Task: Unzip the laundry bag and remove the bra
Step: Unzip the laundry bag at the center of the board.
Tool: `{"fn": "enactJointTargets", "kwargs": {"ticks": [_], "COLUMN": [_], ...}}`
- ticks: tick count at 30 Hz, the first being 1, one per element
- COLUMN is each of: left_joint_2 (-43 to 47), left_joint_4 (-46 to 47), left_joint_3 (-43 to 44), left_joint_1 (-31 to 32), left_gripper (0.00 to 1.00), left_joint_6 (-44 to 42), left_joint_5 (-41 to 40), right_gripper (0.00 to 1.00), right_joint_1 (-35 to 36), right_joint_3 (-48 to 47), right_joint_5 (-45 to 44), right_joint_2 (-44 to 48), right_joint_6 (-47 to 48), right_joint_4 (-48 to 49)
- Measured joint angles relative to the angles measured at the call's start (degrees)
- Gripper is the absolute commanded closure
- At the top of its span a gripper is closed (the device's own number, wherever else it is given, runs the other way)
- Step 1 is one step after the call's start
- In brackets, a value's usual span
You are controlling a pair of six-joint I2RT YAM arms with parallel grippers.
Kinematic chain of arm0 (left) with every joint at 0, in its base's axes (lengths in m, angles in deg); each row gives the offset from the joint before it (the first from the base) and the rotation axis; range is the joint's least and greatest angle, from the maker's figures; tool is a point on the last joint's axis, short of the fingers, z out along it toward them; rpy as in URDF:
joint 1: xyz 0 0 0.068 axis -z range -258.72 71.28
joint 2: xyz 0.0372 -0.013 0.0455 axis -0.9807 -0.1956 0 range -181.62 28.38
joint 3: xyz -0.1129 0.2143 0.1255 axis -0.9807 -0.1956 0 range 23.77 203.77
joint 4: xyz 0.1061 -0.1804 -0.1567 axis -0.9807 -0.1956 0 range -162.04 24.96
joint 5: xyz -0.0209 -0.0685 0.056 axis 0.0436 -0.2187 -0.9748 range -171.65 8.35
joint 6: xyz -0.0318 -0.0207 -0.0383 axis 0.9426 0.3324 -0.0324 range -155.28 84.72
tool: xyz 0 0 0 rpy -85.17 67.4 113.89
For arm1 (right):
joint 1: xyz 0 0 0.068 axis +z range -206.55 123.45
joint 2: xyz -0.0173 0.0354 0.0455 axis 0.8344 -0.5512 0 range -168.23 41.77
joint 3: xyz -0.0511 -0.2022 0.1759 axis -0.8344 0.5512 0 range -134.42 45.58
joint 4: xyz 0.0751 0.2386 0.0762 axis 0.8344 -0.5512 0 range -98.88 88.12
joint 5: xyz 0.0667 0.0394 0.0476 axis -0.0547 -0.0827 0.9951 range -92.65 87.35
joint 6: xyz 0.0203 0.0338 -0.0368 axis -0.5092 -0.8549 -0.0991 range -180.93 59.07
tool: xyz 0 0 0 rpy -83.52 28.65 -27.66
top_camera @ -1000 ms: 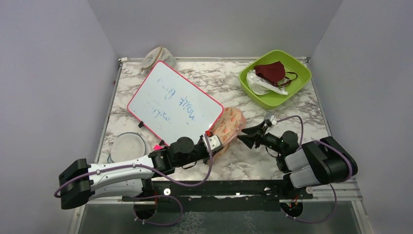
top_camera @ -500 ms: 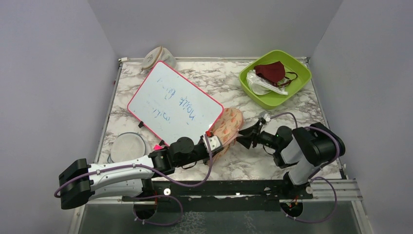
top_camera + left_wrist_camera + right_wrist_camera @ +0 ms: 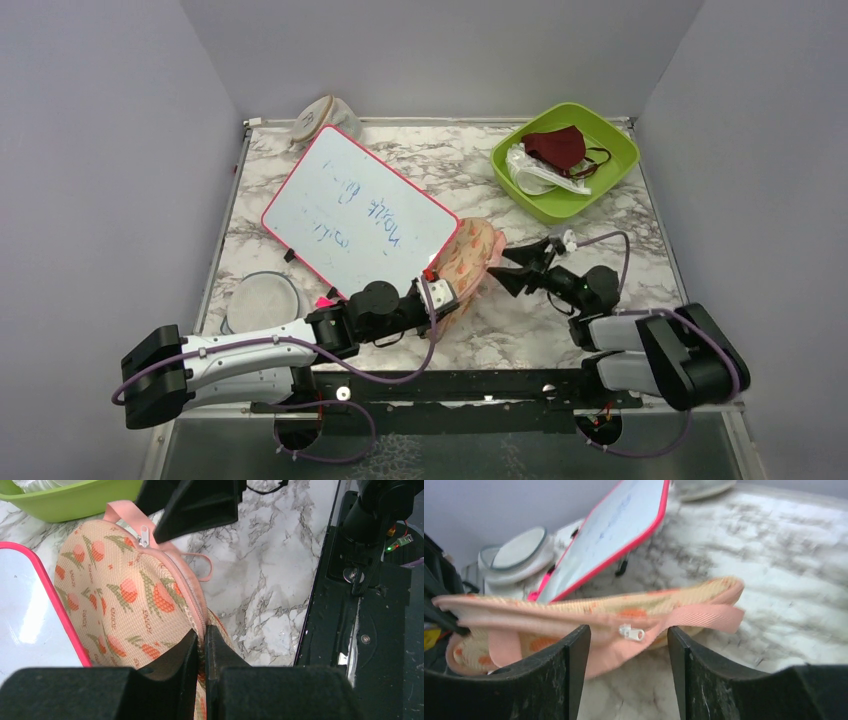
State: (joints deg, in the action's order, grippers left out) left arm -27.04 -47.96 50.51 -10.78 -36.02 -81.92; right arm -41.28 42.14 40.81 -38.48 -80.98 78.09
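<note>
The peach printed laundry bag [image 3: 468, 255] lies on the marble table beside the whiteboard's near corner. My left gripper [image 3: 201, 635] is shut on its pink zip edging at the near end, also seen from above [image 3: 445, 295]. My right gripper [image 3: 628, 629] is open at the bag's far end [image 3: 505, 270]. Its fingers [image 3: 200, 505] stand either side of the white zip pull [image 3: 631, 632] and pink loop tab [image 3: 709, 617] without touching them. The zip looks closed in the left wrist view, with the zip pull [image 3: 143, 534] at the far end. The bra is hidden.
A pink-framed whiteboard [image 3: 360, 210] lies tilted at centre left. A green bin [image 3: 600, 187] at the back right holds a maroon mask [image 3: 556, 147] and a clear wrapper [image 3: 535, 175]. A beige fabric thing [image 3: 322, 118] sits at the back. A round lidded dish [image 3: 265, 297] stands front left.
My right gripper's jaws have spread wider and its arm has swung, with the fingers staying near the bag's zip end. The left gripper has not moved, but the bag's far end has shifted a little.
</note>
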Motion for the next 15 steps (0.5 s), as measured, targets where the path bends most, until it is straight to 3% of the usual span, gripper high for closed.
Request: {"fn": "enactJointTargets", "kwargs": {"ticks": [3,8,9,11,15], "left_joint_2": [0.0,-0.2,-0.5,-1.3,-5.8], "left_joint_4": [0.0,0.0,0.0,0.0,-2.7], "left_joint_3": [0.0,0.0,0.0,0.0,2.3], "left_joint_1": [0.0,0.0,0.0,0.0,-0.1], "left_gripper": [1.0,1.0,1.0,0.99,0.89], "left_joint_6": [0.1,0.3,0.3,0.4,0.1], "left_joint_5": [-0.1,-0.5,-0.6,-0.7,-0.6], "right_gripper": [0.39,0.33,0.29,0.08,0.0], "right_joint_1": [0.0,0.0,0.0,0.0,-0.1], "right_joint_3": [-0.4,-5.0,-6.5,-9.9,-14.7], "right_joint_5": [-4.6,-15.6,-18.2,-22.4,-26.9], "right_joint_2": [12.6,28.2,30.0,32.9,37.8], "right_joint_6": [0.8,1.2,-0.2,-2.3,-4.4], "right_joint_4": [-9.1,-32.6,-37.3,-46.1,-58.6]}}
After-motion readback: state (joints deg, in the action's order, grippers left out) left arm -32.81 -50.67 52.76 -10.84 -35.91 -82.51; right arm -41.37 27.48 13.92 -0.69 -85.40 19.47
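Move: Just beyond the right fingertips, about 3 cm to the left and 1 cm ahead of that half-open hand, is the laundry bag's zip pull. The bag's middle lies some 9 cm left and 2 cm back, roughly 6 cm lower; the green bin is about 22 cm ahead and 13 cm right. From the left hand, already pinching the zip edge, the zip pull is about 10 cm ahead and 10 cm right. Backing off from the zip pull without it, the right hand rises about 7 cm while swinging right and somewhat forward, turning nearly 30 degrees clockwise and tipping slightly downward as its fingers spread from half to almost fully open. The left hand keeps its pinch on the zip edge and, late on, lowers the bag some 2 to 3 cm. ##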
